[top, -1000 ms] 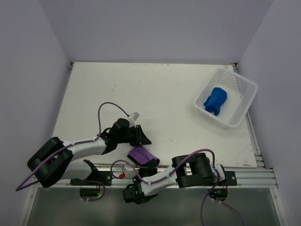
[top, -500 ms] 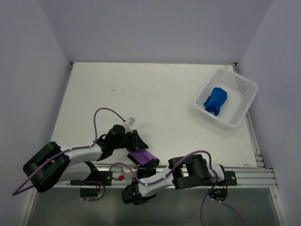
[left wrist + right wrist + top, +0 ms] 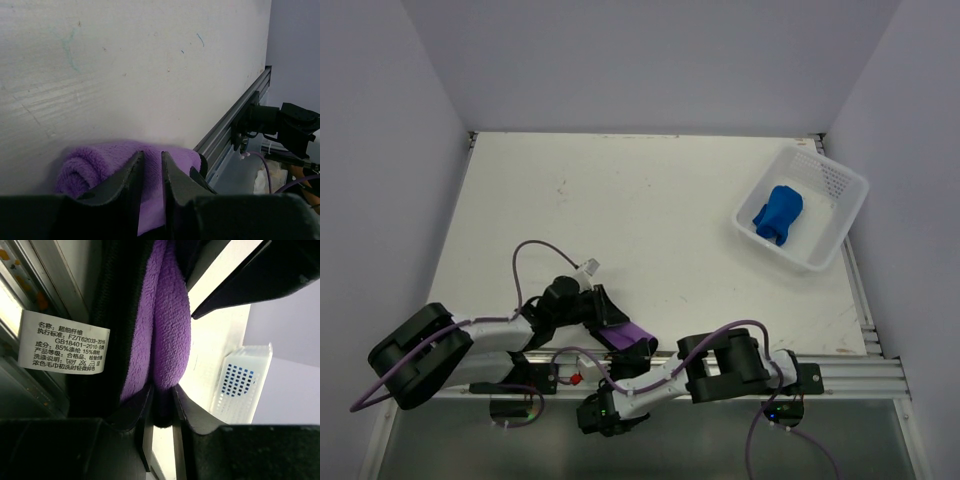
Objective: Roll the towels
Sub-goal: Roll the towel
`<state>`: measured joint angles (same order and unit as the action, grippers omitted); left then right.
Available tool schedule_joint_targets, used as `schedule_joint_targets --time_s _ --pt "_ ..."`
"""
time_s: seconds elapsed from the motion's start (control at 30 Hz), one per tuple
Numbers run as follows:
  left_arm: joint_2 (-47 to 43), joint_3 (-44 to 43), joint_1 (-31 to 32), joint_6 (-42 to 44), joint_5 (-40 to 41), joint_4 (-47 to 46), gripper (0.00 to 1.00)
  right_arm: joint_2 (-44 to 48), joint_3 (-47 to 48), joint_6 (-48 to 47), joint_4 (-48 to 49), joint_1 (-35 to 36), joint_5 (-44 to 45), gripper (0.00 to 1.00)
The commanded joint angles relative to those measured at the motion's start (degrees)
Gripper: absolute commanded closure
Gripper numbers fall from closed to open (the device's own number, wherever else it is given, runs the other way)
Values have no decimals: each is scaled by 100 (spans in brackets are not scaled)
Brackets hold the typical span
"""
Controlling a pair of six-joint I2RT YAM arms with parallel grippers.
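Observation:
The purple towel (image 3: 624, 336) lies partly rolled at the table's near edge, its black section against the rail. My left gripper (image 3: 150, 156) sits low over it, its narrow jaws slightly parted over purple cloth (image 3: 85, 165). From below the rail my right gripper (image 3: 162, 390) holds the towel's dark-trimmed end (image 3: 170, 315) between slightly parted fingers. A white care label (image 3: 62, 342) hangs beside it. The royal blue towel (image 3: 778, 213) rests bundled inside the basket at the far right, away from both grippers.
The white perforated basket (image 3: 802, 262) stands at the table's right edge, also seen in the right wrist view (image 3: 240, 380). An aluminium rail (image 3: 840, 372) runs along the near edge. Purple cables loop off both arms.
My left gripper has travelled toward the near edge and down onto the purple towel. The right jaws have eased slightly apart round the towel's end.

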<state>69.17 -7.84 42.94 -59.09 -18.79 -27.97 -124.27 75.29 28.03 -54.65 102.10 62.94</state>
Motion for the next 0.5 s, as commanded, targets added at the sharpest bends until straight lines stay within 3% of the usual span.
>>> schedule_joint_targets --time_s 0.0,0.17,0.47 --pt "27 423 30 -41 279 160 75 271 127 203 165 82 -387 77" --pt "-105 687 30 -111 419 125 75 728 -14 141 446 73 -615 56" --pt "-105 775 30 -111 551 90 76 2300 -778 97 1474 -50 -1538 48"
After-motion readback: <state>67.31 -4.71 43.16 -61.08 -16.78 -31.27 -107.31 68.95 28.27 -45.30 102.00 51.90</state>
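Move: At its right end, the rolled-up purple towel is still between the right fingertips; its middle lies about 6 cm to the left of this hand and 3 cm ahead, at nearly the same height. The white label is roughly 5 cm to the left and 3 cm back, with the metal rail some 6 cm straight back and slightly lower. From the left hand, the towel's middle is about 4 cm right and 3 cm back, just below. Opening its fingers to about half, the right hand lets go of the towel's right end, then rises about 3 cm and draws back a little over 2 cm towards the rail. The wrist tips the fingers down and lifts the hand's left side, each some 15 degrees. Meanwhile the left fingers hardly move and keep their place on the left part of the towel. ##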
